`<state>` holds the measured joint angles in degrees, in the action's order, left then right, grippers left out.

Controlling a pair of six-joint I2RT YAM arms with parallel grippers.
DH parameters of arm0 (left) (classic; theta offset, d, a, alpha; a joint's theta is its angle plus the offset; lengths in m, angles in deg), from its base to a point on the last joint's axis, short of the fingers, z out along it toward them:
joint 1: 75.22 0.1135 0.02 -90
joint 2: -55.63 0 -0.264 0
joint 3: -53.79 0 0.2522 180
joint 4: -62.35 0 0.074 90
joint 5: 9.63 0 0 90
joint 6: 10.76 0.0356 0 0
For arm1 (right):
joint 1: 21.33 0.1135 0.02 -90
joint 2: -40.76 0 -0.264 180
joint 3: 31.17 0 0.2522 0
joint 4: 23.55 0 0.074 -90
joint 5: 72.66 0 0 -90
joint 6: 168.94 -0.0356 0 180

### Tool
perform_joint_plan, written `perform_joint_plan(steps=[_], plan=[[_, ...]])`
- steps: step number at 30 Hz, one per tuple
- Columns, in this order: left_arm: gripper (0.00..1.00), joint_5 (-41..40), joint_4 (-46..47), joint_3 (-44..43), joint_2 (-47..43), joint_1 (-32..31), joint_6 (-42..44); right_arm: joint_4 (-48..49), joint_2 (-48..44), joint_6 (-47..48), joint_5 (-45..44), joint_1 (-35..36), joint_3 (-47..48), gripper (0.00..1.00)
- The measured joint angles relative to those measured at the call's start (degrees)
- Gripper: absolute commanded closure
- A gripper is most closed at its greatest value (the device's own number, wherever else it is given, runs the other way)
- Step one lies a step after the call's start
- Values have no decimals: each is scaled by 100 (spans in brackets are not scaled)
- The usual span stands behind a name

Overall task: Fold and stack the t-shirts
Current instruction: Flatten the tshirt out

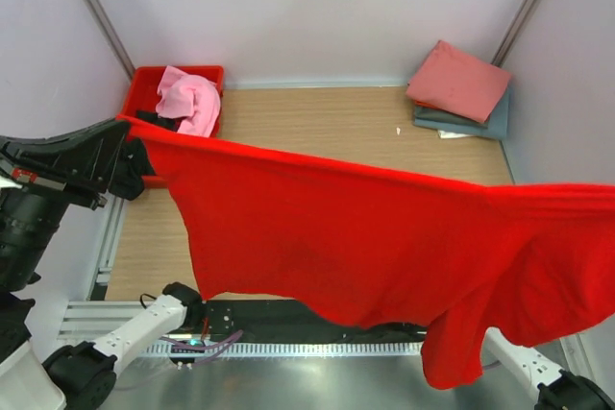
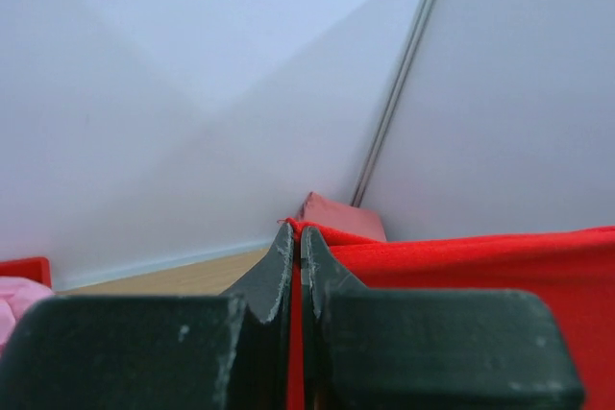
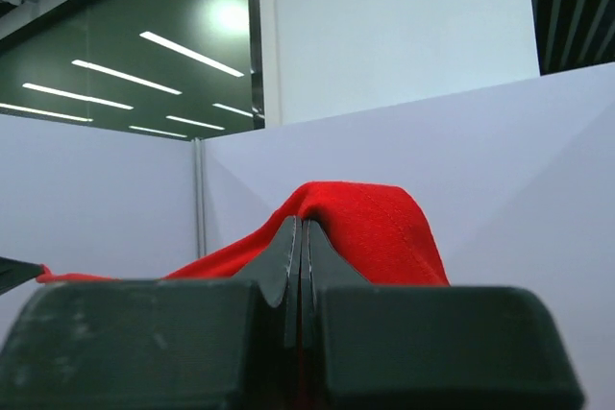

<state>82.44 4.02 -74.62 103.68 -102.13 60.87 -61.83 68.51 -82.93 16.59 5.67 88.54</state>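
A bright red t-shirt [image 1: 336, 237] hangs spread wide in the air over the table, pulled between both grippers. My left gripper [image 1: 137, 148] is shut on its left top corner; in the left wrist view the gripper [image 2: 294, 237] pinches the red cloth [image 2: 461, 266]. The right gripper [image 3: 302, 228] is shut on a bunched fold of the same shirt [image 3: 375, 228] and lies outside the top view. A folded salmon pink t-shirt [image 1: 458, 81] rests on a folded grey-blue one [image 1: 476, 124] at the back right. A light pink t-shirt [image 1: 189, 100] lies crumpled in the crate, with black cloth [image 1: 148, 116] beside it.
The red plastic crate [image 1: 144, 77] stands at the back left corner of the wooden table [image 1: 317, 117]. White walls close in the back and both sides. A small white scrap [image 1: 400, 130] lies near the folded stack. A metal rail [image 1: 288, 348] runs along the near edge.
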Motion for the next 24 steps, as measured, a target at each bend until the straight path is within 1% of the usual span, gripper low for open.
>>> perform_joint_plan(steps=[2, 5, 7, 9, 12, 14, 16, 17, 18, 19, 20, 21, 22, 23, 24], plan=[[100, -7, -11, -52, 107, 133, -83, -61, 479, 83, -146, -17, 389, 99], [100, -262, -9, 70, 468, 162, -229, -232, 1340, 153, -662, -15, 822, 99], [100, -525, 153, 680, 662, 184, -378, -166, 1882, 286, -1161, -13, 608, 99], [100, -820, 131, 1305, 970, 195, -479, -70, 2426, 444, -1602, -13, 164, 99], [100, -1261, 39, 1818, 1891, 254, -566, 166, 3727, 715, -2232, -17, -522, 99], [100, -1464, -4, 1884, 2817, 411, -616, 378, 4782, 848, -2592, -79, -774, 99], [100, -1652, -9, 1799, 3775, 664, -669, 658, 6070, 903, -2688, -210, -925, 99], [99, -1766, -9, 1707, 4304, 809, -682, 752, 6714, 903, -2643, -295, -909, 94], [96, -1875, -85, 1493, 4828, 966, -697, 752, 7383, 879, -2586, -409, -822, 61], [83, -1926, -254, 1130, 5399, 1104, -706, 629, 8063, 817, -2500, -531, -527, 42], [72, -1971, -433, 638, 6011, 1239, -713, 278, 8824, 809, -2385, -649, 92, 16], [66, -2017, -656, 0, 6612, 1340, -737, 107, 9438, 791, -2308, -737, 699, 10], [50, -2055, -756, -529, 7079, 1401, -780, -66, 10135, 798, -2218, -826, 1460, 6], [45, -2118, -870, -1106, 7558, 1469, -774, -166, 10640, 769, -2116, -892, 2048, 1], [43, -2173, -1010, -1576, 7923, 1512, -807, -275, 10948, 723, -2052, -957, 2400, 0]])
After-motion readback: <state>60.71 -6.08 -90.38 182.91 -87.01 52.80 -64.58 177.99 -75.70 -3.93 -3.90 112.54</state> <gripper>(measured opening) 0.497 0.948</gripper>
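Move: Both hands hold the red T-shirt high in the air by its top corners. The left is taking its corner to the far table, about 43 cm ahead, 4 cm right and 60 cm below; the red bin is roughly 40 cm ahead, 10 cm left and 57 cm below. The right's spot on the far table is some 65 cm ahead, 16 cm left and 65 cm below, with the folded stack 18 cm right of that spot. Forward and steeply down, both hands fling the held T-shirt out over the table towards its far side, the left about 43 cm each way, the right some 65 cm out and 50 cm down while veering 15 cm left. Wrists tip from up-slanting to pointing down, and only at the end of the swing do both grippers open and let go of the corners, still well above the wood. ##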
